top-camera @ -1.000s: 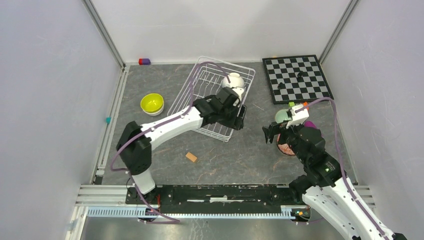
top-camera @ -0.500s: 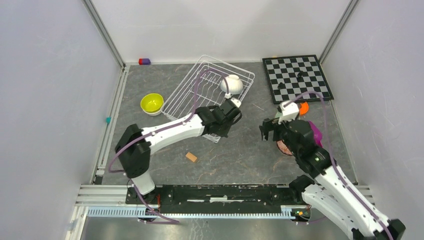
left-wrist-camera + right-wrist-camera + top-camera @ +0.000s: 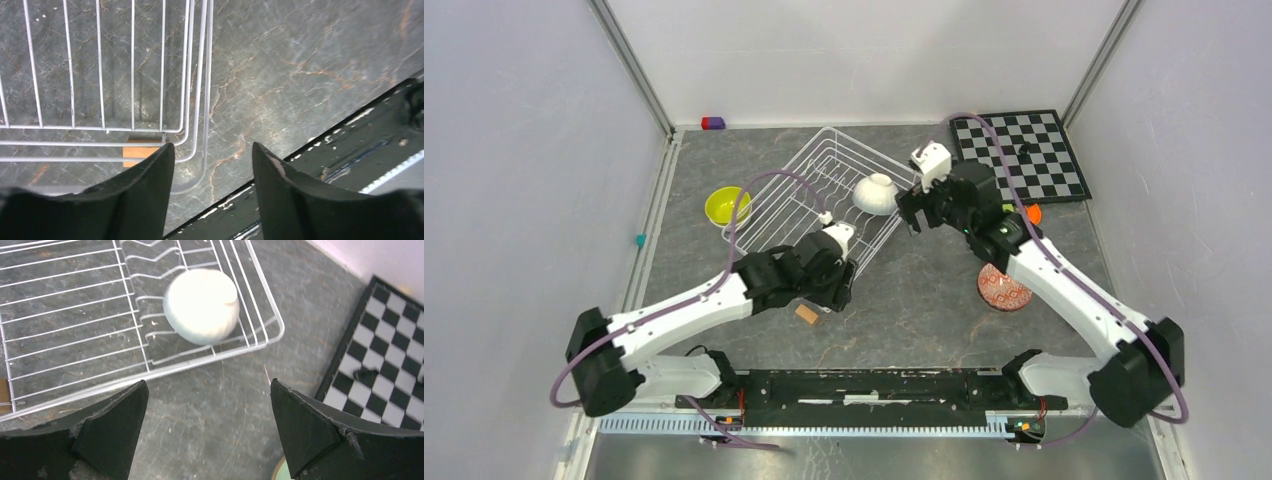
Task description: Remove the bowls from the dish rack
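Note:
The white wire dish rack lies askew at the table's middle back. One white bowl rests upside down in its right corner; it also shows in the right wrist view. My right gripper is open and empty just right of that corner, jaws wide apart. My left gripper is open and empty over the rack's near corner. A yellow-green bowl sits left of the rack. A speckled pink bowl sits at the right. A pale green rim shows by my right finger.
A chessboard with small black pieces lies at the back right, also in the right wrist view. A small wooden block lies by the rack's near corner, under the wires. A red-and-blue block sits at the back wall.
The rack has swung round and slid left and nearer, the white bowl with it. My left arm has drawn back toward the near edge. My right arm has moved from the pink bowl up to the rack.

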`<action>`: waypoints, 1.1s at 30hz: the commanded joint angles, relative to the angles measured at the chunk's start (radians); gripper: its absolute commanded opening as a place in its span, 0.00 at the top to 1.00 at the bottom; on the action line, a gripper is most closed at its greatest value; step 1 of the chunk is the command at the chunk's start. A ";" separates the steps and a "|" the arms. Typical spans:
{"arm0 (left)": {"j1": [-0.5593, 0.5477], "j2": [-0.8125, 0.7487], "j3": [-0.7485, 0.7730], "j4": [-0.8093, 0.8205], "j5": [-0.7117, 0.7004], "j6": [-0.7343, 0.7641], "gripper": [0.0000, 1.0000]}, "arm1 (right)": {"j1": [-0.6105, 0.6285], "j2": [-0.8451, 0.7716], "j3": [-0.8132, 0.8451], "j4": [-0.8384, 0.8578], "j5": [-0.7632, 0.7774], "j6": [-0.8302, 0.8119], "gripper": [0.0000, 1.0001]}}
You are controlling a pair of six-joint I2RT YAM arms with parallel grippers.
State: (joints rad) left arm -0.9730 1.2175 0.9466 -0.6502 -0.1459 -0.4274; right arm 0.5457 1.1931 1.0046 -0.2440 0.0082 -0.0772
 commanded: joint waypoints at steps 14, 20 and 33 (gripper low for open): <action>0.221 -0.274 -0.075 0.049 0.079 -0.184 0.24 | 0.128 0.485 0.486 -0.114 0.043 -0.423 0.02; 0.395 -0.313 -0.116 0.051 0.172 -0.205 0.15 | 0.145 0.635 0.584 -0.187 0.107 -0.497 0.02; 0.507 -0.293 -0.143 0.040 0.120 -0.216 0.06 | 0.149 0.827 0.662 -0.201 0.220 -0.540 0.02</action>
State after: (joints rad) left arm -0.4950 0.9180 0.8146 -0.6235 -0.0208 -0.6102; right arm 0.6903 1.9751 1.6001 -0.4381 0.1600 -0.5865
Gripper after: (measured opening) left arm 0.935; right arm 0.982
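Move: The white bowl, the last one in the dish rack, lies about 15 cm ahead of the right hand, 9 cm to its left and some 16 cm lower. From that hand the rack's middle is roughly 10 cm ahead, 17 cm left and 18 cm down; the patterned bowl sits about 9 cm back and 19 cm right, 20 cm down; the chessboard lies some 27 cm ahead, 27 cm right and 22 cm below. From the left hand the white bowl is about 30 cm ahead, 4 cm right and 7 cm lower. The right hand, fingers staying wide open, swings forward and left almost level over the rack's right rim, about 10 cm each way, then sinks some 10 cm towards the white bowl, rolling about 40 degrees as it goes, so that its fingers point more steeply down and the bowl comes in line ahead of the gap between them. Meanwhile the left hand leaves the rack's near corner, first straight up about 6 cm, then left and forward with a slight dip, turning counter-clockwise by some 30 degrees and spreading its already parted fingers wider. ##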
